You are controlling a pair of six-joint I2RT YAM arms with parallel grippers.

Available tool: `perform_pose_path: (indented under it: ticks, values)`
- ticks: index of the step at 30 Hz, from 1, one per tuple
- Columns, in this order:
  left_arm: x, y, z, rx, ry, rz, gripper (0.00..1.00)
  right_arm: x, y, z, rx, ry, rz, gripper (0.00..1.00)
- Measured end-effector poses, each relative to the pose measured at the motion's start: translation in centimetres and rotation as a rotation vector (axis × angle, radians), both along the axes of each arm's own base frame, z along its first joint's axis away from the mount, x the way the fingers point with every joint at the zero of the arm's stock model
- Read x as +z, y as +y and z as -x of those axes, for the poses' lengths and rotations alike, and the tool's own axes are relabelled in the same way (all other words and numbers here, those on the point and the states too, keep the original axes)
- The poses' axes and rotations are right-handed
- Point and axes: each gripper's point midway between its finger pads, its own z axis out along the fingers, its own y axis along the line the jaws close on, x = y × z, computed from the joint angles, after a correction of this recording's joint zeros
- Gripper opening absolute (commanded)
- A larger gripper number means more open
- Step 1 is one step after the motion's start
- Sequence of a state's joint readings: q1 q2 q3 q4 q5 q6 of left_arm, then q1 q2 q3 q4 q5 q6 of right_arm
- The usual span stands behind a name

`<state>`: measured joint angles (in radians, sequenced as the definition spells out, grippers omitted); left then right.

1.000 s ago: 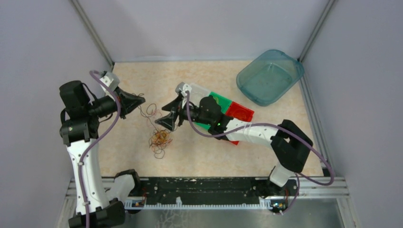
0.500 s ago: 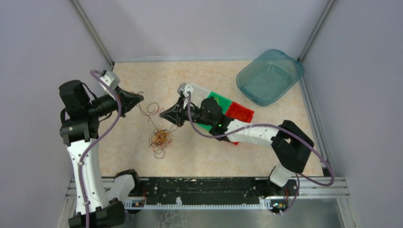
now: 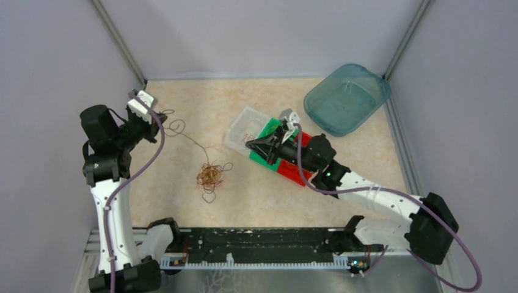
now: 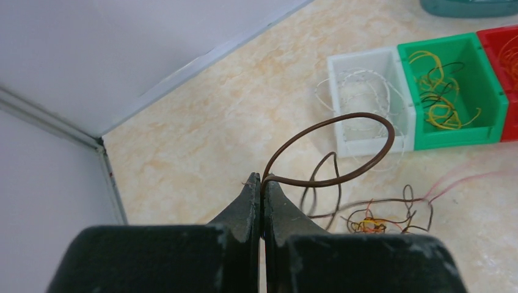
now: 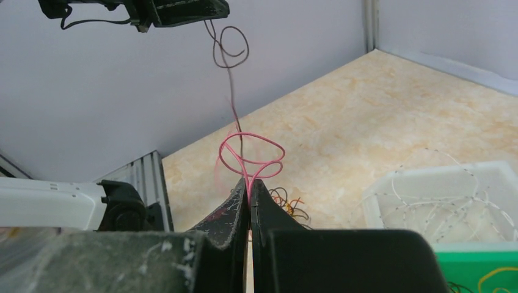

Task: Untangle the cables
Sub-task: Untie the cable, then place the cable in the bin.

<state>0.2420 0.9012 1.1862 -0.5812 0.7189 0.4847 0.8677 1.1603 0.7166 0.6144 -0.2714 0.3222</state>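
The cables form a small orange, red and brown tangle (image 3: pixel 209 176) on the table between the arms. My left gripper (image 3: pixel 160 116) is at the far left, shut on a brown cable (image 4: pixel 366 114) that curls into a loop and trails down to the tangle (image 4: pixel 366 224). My right gripper (image 3: pixel 249 144) hovers over the bins and is shut on a pink-red cable (image 5: pixel 281 159) that loops just past its tips (image 5: pixel 249 181). In the right wrist view the brown cable (image 5: pixel 232 91) hangs from the left gripper (image 5: pixel 183 9).
A row of white (image 3: pixel 243 125), green (image 3: pixel 267 129) and red (image 3: pixel 303 139) bins lies under the right arm, with loose cables inside. A teal basin (image 3: pixel 347 97) stands at the back right. Grey walls close in the table.
My right gripper shut on the pink-red cable and drew back right over the bins. My left gripper pulled farther left with the brown cable, stretching it away from the tangle.
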Motion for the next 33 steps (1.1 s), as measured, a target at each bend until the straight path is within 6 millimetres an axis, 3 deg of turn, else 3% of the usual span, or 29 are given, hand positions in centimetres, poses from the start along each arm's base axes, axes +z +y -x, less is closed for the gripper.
perform_pose_path:
  ticks: [6, 12, 19, 21, 25, 29, 33]
  values:
    - [-0.5, 1.4, -0.8, 0.065, -0.014, -0.048, 0.00, 0.4, -3.7, 0.0, -0.073, 0.017, 0.020, 0.00]
    - [-1.6, 2.2, -1.2, 0.096, -0.005, -0.078, 0.00, 3.0, -10.0, -2.9, -0.236, 0.049, -0.057, 0.00]
    - [-1.8, 0.6, -0.5, 0.016, 0.009, -0.038, 0.00, 2.9, -12.9, -4.7, -0.371, 0.115, 0.034, 0.00]
    - [-1.7, -0.3, 0.0, -0.028, 0.021, -0.006, 0.00, 1.6, -13.8, -5.8, -0.433, 0.150, 0.094, 0.00]
    - [-0.7, -1.9, 1.0, -0.104, 0.028, 0.054, 0.00, -4.3, -15.2, -7.3, -0.531, 0.268, 0.280, 0.00]
    - [0.7, -3.1, 1.8, -0.164, 0.022, 0.097, 0.00, -9.6, -16.7, -7.6, -0.597, 0.366, 0.421, 0.00]
    - [1.6, -4.0, 2.5, -0.207, 0.026, 0.135, 0.00, -13.6, -18.1, -8.1, -0.669, 0.446, 0.532, 0.00]
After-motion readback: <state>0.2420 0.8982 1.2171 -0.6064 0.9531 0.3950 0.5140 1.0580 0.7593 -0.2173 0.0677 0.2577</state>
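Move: The red bin, where the held pink cable is being taken, lies about 20 cm to the right of the right hand, some 12 cm ahead and 28 cm below. At a similar depth, the green bin is about 9 cm right and 17 cm ahead, the white bin almost straight ahead at 22 cm, and the tangle 14 cm left and 7 cm ahead. From the left hand, still holding the brown cable, the tangle lies 12 cm right, level fore and aft, and 33 cm below; the red bin is about 44 cm right and 5 cm ahead. Rightward and a little forward and up at first, the right hand carries the pink cable away from the tangle, then sinks about 17 cm towards the red bin, tipping its fingers down and swinging clockwise, still shut on the cable. The left hand keeps the brown cable, dips slightly forward-left, then swings back and right, rising. ##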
